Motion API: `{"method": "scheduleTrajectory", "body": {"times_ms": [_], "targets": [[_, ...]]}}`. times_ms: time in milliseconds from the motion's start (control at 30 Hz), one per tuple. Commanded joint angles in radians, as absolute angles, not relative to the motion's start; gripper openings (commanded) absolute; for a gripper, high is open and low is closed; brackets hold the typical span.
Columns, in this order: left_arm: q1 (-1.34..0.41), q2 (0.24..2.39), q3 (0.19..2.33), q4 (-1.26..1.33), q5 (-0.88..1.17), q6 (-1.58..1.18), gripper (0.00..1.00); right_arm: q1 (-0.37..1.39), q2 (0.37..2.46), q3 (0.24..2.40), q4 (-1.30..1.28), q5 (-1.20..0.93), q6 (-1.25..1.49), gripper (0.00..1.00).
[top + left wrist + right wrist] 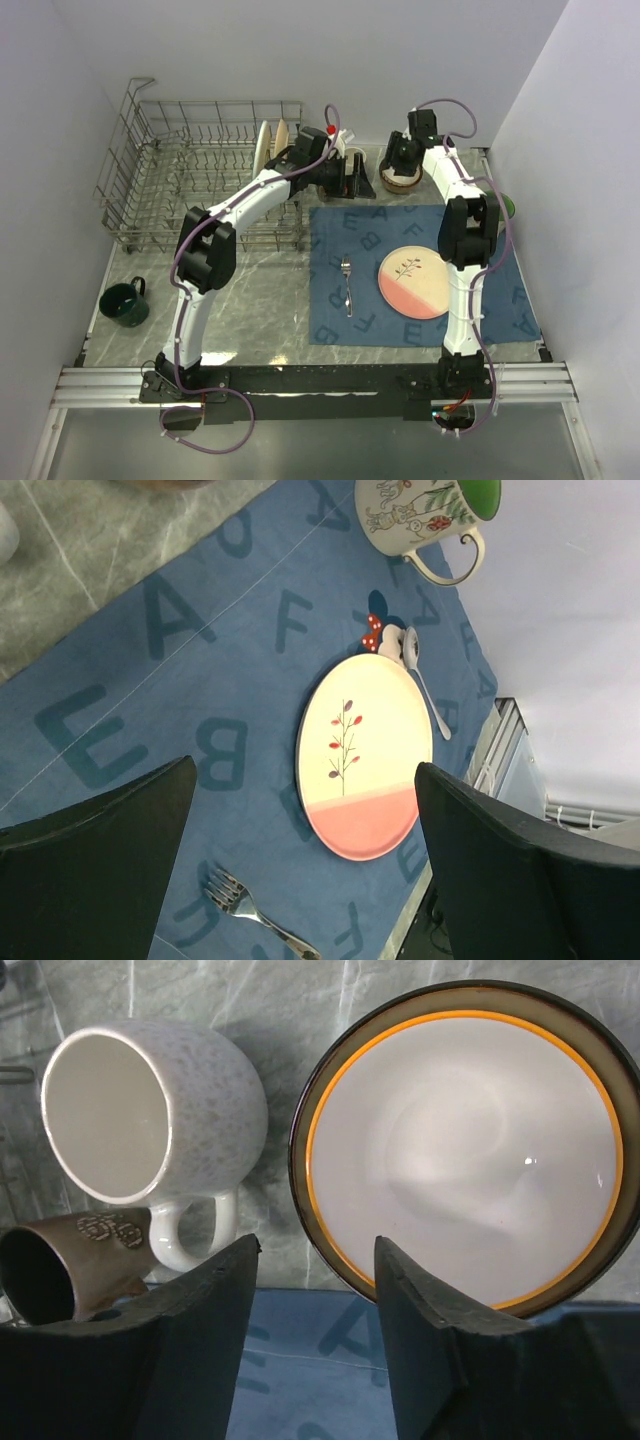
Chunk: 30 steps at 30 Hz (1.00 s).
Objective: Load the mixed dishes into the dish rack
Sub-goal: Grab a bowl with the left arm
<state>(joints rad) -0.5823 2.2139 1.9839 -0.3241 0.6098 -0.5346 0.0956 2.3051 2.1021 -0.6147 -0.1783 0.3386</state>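
Note:
The grey wire dish rack (190, 175) stands at the back left with two plates (271, 145) upright in it. My left gripper (356, 178) (305, 768) hangs open and empty beside the rack. Its view shows the pink-and-cream plate (365, 770) (414, 281) and the fork (250, 910) (346, 283) on the mat. My right gripper (401, 160) (317, 1245) is open with nothing between its fingers, just at the near rim of the brown-rimmed bowl (470, 1140) (400, 181). A white mug (150, 1120) and a dark brown mug (60, 1265) stand upright left of the bowl.
The blue lettered placemat (340, 230) covers the right half of the table. A cartoon mug with a green inside (420, 515) (507, 207) and a spoon (425, 685) sit at its right edge. A dark green mug (124, 303) stands at the near left.

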Motion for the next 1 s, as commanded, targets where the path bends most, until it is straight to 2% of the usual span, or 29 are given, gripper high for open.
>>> {"method": "scheduleTrajectory", "body": {"times_ms": [0,67,167,700,800,833,900,933,967], "targets": [[-0.586,2.138,1.979,-0.316,0.614,-0.517,0.97,0.092,2.324,2.111,-0.592,-0.181,0.313,0.52],[-0.586,2.14,1.979,-0.316,0.615,-0.522,0.97,0.092,2.327,2.106,-0.589,-0.172,0.31,0.46],[-0.586,2.14,1.977,-0.316,0.615,-0.523,0.97,0.092,2.332,2.106,-0.586,-0.16,0.308,0.43],[-0.586,2.145,1.977,-0.314,0.617,-0.528,0.97,0.092,2.391,2.16,-0.607,-0.166,0.288,0.42],[-0.586,2.141,1.976,-0.318,0.615,-0.528,0.97,0.094,2.41,2.181,-0.624,-0.16,0.295,0.31],[-0.586,2.14,1.976,-0.318,0.614,-0.525,0.97,0.095,2.411,2.184,-0.627,-0.156,0.296,0.21],[-0.586,2.138,1.973,-0.319,0.612,-0.526,0.97,0.094,2.41,2.183,-0.627,-0.153,0.299,0.11],[-0.586,2.137,1.971,-0.318,0.612,-0.526,0.97,0.095,2.408,2.18,-0.626,-0.15,0.298,0.02],[-0.586,2.138,1.97,-0.319,0.612,-0.525,0.97,0.095,2.405,2.175,-0.624,-0.149,0.301,0.0]]}}
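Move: The bowl's middle lies about 5 cm to the right of the right hand, 3 cm farther out and 5 cm lower, so the half-open fingers are above its left rim. From that hand the white mug stands roughly 8 cm left and 5 cm ahead, the metal cup some 15 cm left and level with it, both about 4 cm lower. From the left hand the bowl is about 17 cm ahead, 11 cm right and 13 cm below. The right hand sinks almost 3 cm beside the white mug onto the bowl's left rim, its fingers first narrowing a little and its attitude hardly changing. Once down it shuts the fingers nearly all the way at the near-left part of the rim, while easing about 1 cm forward and rising again by roughly 1 cm. ##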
